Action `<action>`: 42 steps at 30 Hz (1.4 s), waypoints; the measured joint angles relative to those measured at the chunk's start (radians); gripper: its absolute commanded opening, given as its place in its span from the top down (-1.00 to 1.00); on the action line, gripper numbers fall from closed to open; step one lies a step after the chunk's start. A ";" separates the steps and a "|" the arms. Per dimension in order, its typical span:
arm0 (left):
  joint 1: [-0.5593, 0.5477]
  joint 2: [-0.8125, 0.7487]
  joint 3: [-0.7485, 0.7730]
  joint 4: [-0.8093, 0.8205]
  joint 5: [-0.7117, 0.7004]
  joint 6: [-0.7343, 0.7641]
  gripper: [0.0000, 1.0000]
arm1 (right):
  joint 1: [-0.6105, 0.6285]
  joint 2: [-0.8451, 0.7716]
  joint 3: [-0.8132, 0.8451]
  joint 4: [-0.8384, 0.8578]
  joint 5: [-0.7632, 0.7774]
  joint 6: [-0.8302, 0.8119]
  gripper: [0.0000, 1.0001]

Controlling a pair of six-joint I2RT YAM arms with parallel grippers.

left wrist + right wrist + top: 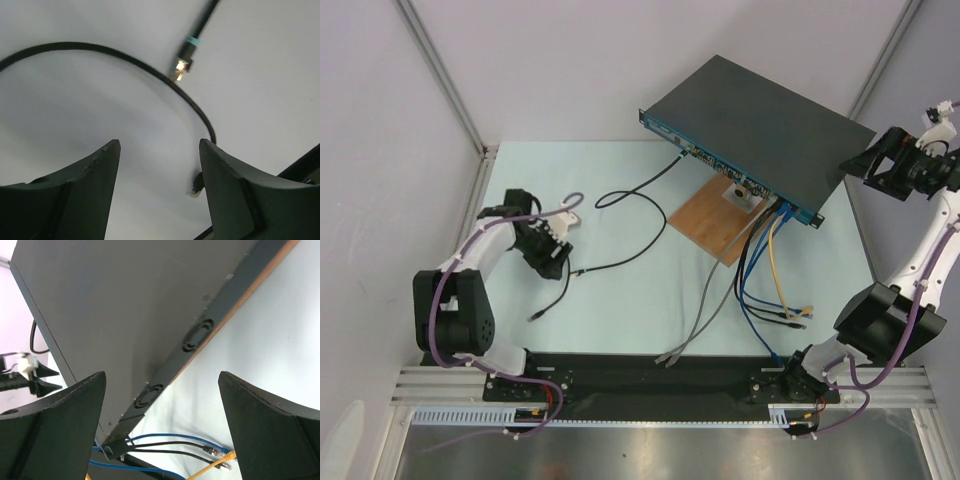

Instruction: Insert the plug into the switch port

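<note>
The switch (760, 125), a flat black box with a blue socket face (712, 156), stands at the back right, and its top fills the right wrist view (125, 305). A black cable (620, 190) runs from its face leftward across the table. In the left wrist view a plug (183, 61) with a teal band lies ahead of the fingers. A second plug tip (197, 185) lies just inside the right finger. My left gripper (549, 258) (160, 142) is open and holds nothing. My right gripper (861, 170) (162, 374) hangs open beside the switch's right end.
A brown wooden board (710, 222) lies under the switch's front. Blue, yellow and black cables (775, 295) (210, 447) trail loose from the switch's right end, and grey ones (695, 320) reach the near edge. Frame posts and walls close in the table.
</note>
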 measured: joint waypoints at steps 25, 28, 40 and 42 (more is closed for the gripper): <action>-0.204 -0.004 -0.237 0.199 -0.149 -0.241 0.99 | 0.150 -0.186 -0.054 0.090 0.003 0.019 -1.00; -0.204 -0.005 -0.201 0.178 -0.131 -0.298 0.99 | 0.163 -0.222 -0.074 0.132 -0.018 0.040 -0.99; -0.204 -0.219 0.266 0.137 -0.019 -0.839 0.99 | 0.331 -0.373 -0.269 0.529 -0.082 0.361 -0.95; -0.204 -0.253 0.297 0.175 -0.016 -0.952 0.99 | 0.389 -0.384 -0.293 0.582 -0.069 0.407 -0.92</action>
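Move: The left hand's target is the short black cable, lying on the table about 4 cm back, 3 cm to its right and 7 cm below. That cable's near plug lies some 12 cm back and 6 cm left of the hand. The end plug of the long black cable is level with the hand and about 5 cm to its right, both plugs also 7 cm down. From the right hand, the short cable lies roughly 68 cm left, 10 cm back and 34 cm below. Down, back and slightly right, the left hand eases onto the short black cable, shuts its fingers across it above the near plug, then lifts fast, about 27 cm up, going forward and right, its fingertips swinging up from nearly straight down to point forward-right. The open, empty right hand travels some 17 cm left and 10 cm up, towards the left hand. ##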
